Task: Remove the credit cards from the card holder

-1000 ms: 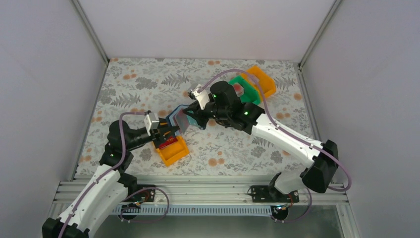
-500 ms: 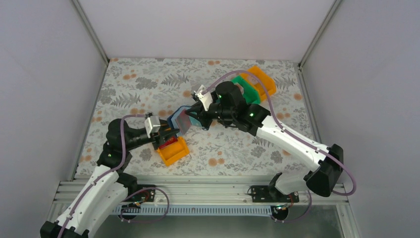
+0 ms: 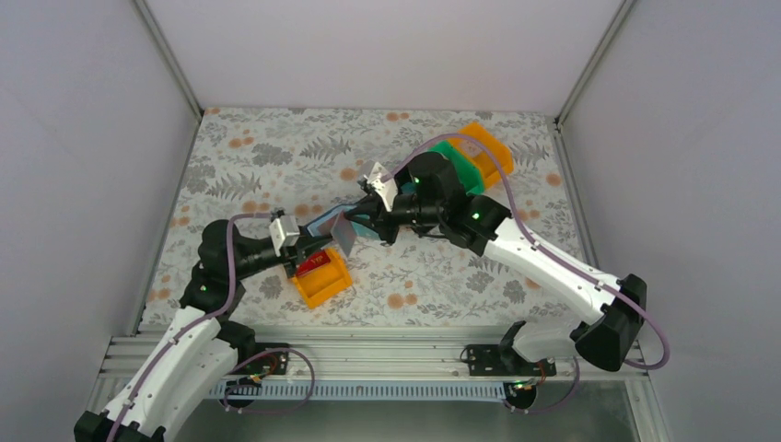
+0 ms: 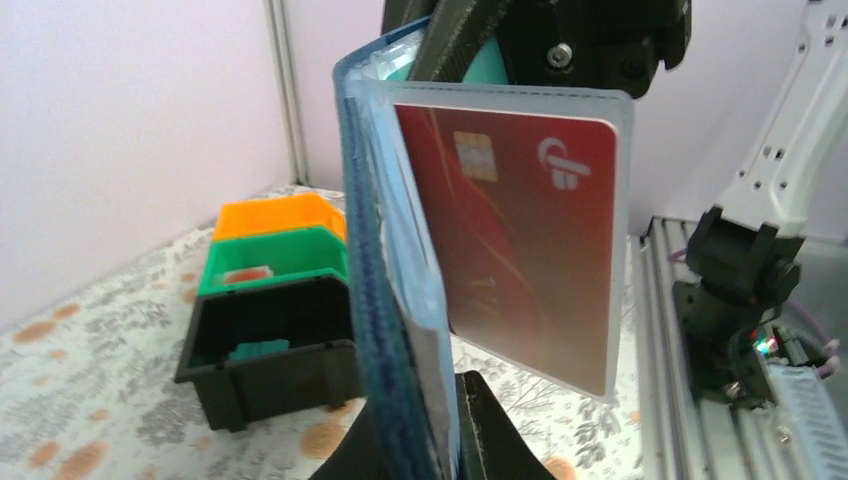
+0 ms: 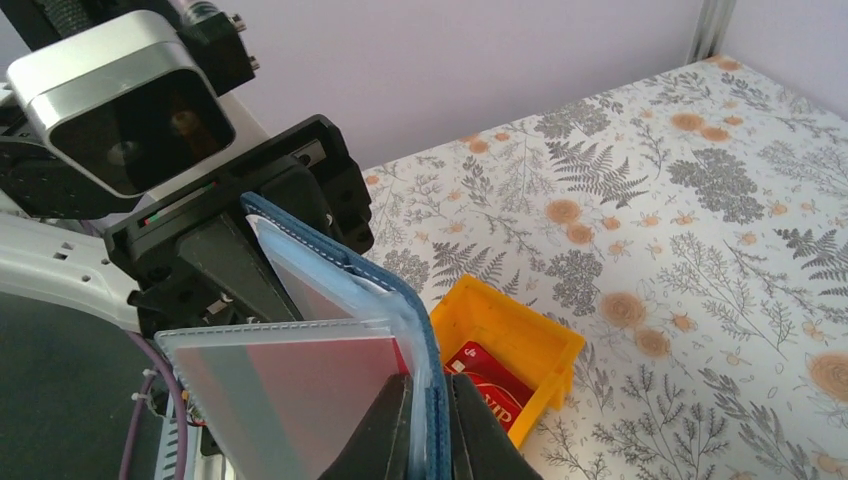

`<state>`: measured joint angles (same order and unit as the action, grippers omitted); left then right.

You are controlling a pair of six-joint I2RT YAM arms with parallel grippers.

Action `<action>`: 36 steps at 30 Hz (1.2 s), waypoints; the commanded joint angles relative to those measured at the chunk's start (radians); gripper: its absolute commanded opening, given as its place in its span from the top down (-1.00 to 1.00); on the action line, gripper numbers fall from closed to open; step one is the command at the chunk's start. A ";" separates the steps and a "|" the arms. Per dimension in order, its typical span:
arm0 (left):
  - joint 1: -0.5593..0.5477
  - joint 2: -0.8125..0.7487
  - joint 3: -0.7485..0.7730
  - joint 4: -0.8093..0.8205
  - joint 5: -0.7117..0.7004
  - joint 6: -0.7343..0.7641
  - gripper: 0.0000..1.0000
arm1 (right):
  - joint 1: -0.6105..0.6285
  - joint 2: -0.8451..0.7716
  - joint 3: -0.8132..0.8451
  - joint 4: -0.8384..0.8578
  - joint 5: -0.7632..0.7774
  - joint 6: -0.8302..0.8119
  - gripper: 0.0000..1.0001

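Observation:
The navy card holder (image 3: 328,227) hangs open in mid-air between both arms. My left gripper (image 4: 415,400) is shut on the lower edge of its cover and sleeves (image 4: 372,300). My right gripper (image 5: 428,380) is shut on the opposite edge of the card holder (image 5: 425,330). A clear sleeve fans out with a red credit card (image 4: 530,250) inside it; that card (image 5: 300,395) also shows from the right wrist. Another red card (image 5: 490,385) lies in the orange bin (image 5: 545,345) below.
A second orange bin (image 4: 275,215), a green bin (image 4: 270,262) holding a pale card and a black bin (image 4: 270,385) holding a teal card stand in a row at the back right of the floral mat (image 3: 258,157). The metal rail (image 3: 387,354) runs along the near edge.
My left gripper shut on the edge of the card holder. My right arm shifted slightly nearer with the holder.

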<state>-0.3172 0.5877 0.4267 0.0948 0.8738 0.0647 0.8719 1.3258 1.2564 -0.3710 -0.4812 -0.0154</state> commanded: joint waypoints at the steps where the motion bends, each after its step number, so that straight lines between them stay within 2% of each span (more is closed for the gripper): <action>1: 0.001 -0.005 0.041 0.016 0.034 0.024 0.95 | 0.005 -0.028 -0.017 0.001 -0.046 -0.019 0.91; 2: 0.001 -0.004 0.044 0.019 0.041 0.013 0.95 | 0.004 -0.022 -0.017 -0.001 -0.046 -0.018 0.83; 4: 0.000 0.000 0.051 0.012 -0.002 -0.031 0.95 | 0.004 -0.015 -0.014 -0.013 0.017 -0.008 0.36; 7: 0.001 0.007 0.064 -0.082 -0.274 -0.119 0.95 | -0.004 -0.030 -0.023 -0.038 0.185 0.020 -0.26; 9: 0.001 0.007 0.076 -0.149 -0.432 -0.125 0.95 | -0.005 -0.045 -0.031 -0.049 0.293 0.039 -0.68; 11: 0.000 0.004 0.094 -0.189 -0.545 -0.130 0.95 | 0.001 -0.017 -0.009 -0.084 0.368 0.068 -0.95; 13: 0.000 0.003 0.110 -0.204 -0.595 -0.131 0.95 | 0.036 0.031 0.021 -0.097 0.423 0.102 -0.99; 16: -0.001 0.006 0.121 -0.211 -0.608 -0.141 0.95 | 0.106 0.075 0.019 0.013 0.412 0.131 -0.98; 20: -0.003 -0.007 0.108 -0.200 -0.516 -0.176 0.95 | 0.118 0.102 0.020 0.109 0.497 0.177 -0.99; 24: -0.002 -0.007 0.083 -0.177 -0.517 -0.207 0.95 | 0.133 0.159 0.067 0.126 0.426 0.161 -0.99; 36: -0.006 -0.003 0.069 -0.144 -0.472 -0.215 0.95 | 0.169 0.224 0.127 0.165 0.566 0.226 -0.98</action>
<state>-0.3183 0.5934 0.4988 -0.0982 0.3763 -0.1394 1.0267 1.5406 1.3437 -0.2516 0.0147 0.1730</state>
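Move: The card holder is pinched between both hands; its middle is about 3 cm to the right of my left hand, 2 cm ahead and 2 cm above, and some 3 cm to the left of my right hand and 2 cm below it. The orange bin stands far below, about 3 cm left of my left hand and 1 cm ahead. The black bin is some 18 cm to that hand's right and 17 cm ahead, also down on the table. My right fingers let go of the card holder and spread wide, while my left hand keeps its pinch and swings it forward and left, about 8 cm in all, turning some 30 degrees counter-clockwise. My right hand goes forward and down, then doubles back left after the holder, turning about 20 degrees clockwise, and ends with its open jaws around the red-card sleeve. ##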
